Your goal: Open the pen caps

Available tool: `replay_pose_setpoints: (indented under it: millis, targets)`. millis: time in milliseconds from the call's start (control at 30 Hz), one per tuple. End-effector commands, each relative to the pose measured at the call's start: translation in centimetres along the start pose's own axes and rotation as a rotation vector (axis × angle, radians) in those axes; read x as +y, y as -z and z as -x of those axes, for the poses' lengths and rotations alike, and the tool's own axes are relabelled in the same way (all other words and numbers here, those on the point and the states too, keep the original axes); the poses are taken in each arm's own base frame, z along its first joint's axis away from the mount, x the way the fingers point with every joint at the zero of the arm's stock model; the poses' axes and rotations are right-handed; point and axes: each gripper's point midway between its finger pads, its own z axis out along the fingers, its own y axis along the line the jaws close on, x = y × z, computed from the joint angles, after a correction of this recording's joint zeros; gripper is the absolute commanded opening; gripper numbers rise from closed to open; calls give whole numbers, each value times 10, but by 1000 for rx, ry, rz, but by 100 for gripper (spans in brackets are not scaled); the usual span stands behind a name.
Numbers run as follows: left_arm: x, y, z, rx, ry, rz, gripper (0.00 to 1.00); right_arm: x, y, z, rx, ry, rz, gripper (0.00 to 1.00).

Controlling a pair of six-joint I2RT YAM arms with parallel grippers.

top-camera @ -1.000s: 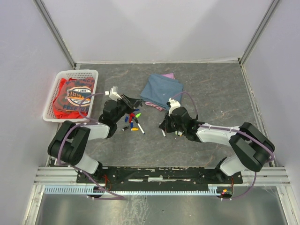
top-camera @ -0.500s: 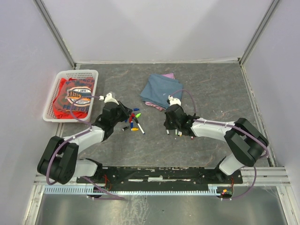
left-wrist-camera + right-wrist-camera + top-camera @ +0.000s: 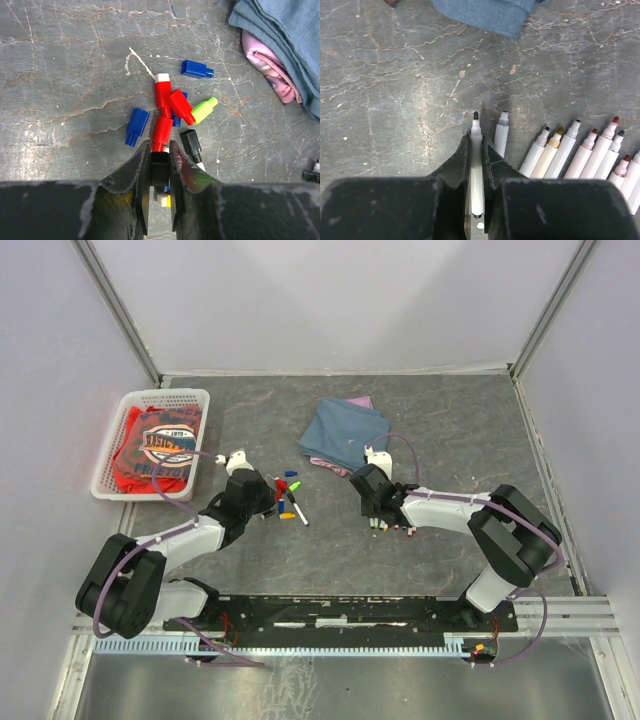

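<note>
My left gripper (image 3: 159, 157) is shut on a small black pen cap (image 3: 159, 170), held just above a loose pile of pen caps (image 3: 172, 105) in red, blue, green and black. From above, that gripper (image 3: 266, 494) sits at the pile's left edge (image 3: 287, 496). My right gripper (image 3: 476, 142) straddles an uncapped white pen (image 3: 476, 175) with a black tip. The pen lies at the left end of a row of uncapped pens (image 3: 580, 150), and thin dark gaps show beside its barrel. The overhead view shows this gripper (image 3: 374, 515) low over the row (image 3: 395, 527).
A folded blue cloth (image 3: 343, 432) over a pink one (image 3: 270, 70) lies behind both grippers. A white basket (image 3: 108, 462) with a red printed garment stands at the far left. Grey walls close in the marbled table (image 3: 450, 440) on three sides.
The left gripper has come down and back to the cap pile with the black cap. The right gripper has brought the pen right to the row, and its jaws are just starting to loosen around the pen.
</note>
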Motion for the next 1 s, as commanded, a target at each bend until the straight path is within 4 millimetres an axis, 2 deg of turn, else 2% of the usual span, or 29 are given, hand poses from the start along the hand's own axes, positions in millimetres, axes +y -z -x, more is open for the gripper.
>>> replay_pose_setpoints:
  millis: [0,467,833,967]
  targets:
    - [6,0,6,-40,-71,36,6,-8,-1,13,-34,-18,-71,11]
    - [5,-2,-1,-29,-104,53,9,-26,0,5,-19,-25,-134,14]
    - [3,-6,-5,-16,-120,58,14,-23,6,10,-34,-26,-106,31]
    - [2,-7,-5,-15,-121,59,17,-19,10,16,-50,-22,-79,33]
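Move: The right hand holds an uncapped black-tipped pen just above table height. A loose white pen lies about 2 cm to its right, and the middle of the row of uncapped pens some 7 cm to the right, level with it. The left hand holds a black cap roughly 4 cm above bare table, which is 1 cm back. From it, the nearest red cap lies about 6 cm ahead and 1 right, the yellow cap level and 3 right, the capped black pen 2 ahead and 5 right, all about 4 cm lower. Slide the right gripper about 1.5 cm to the right, staying low, so the held pen moves towards the row and the right finger pushes the loose pen along; then open the fingers to let go of the pen. Meanwhile lower the left gripper about 2 cm and draw it back 1 cm, rolling it slightly, keeping hold of the black cap. ##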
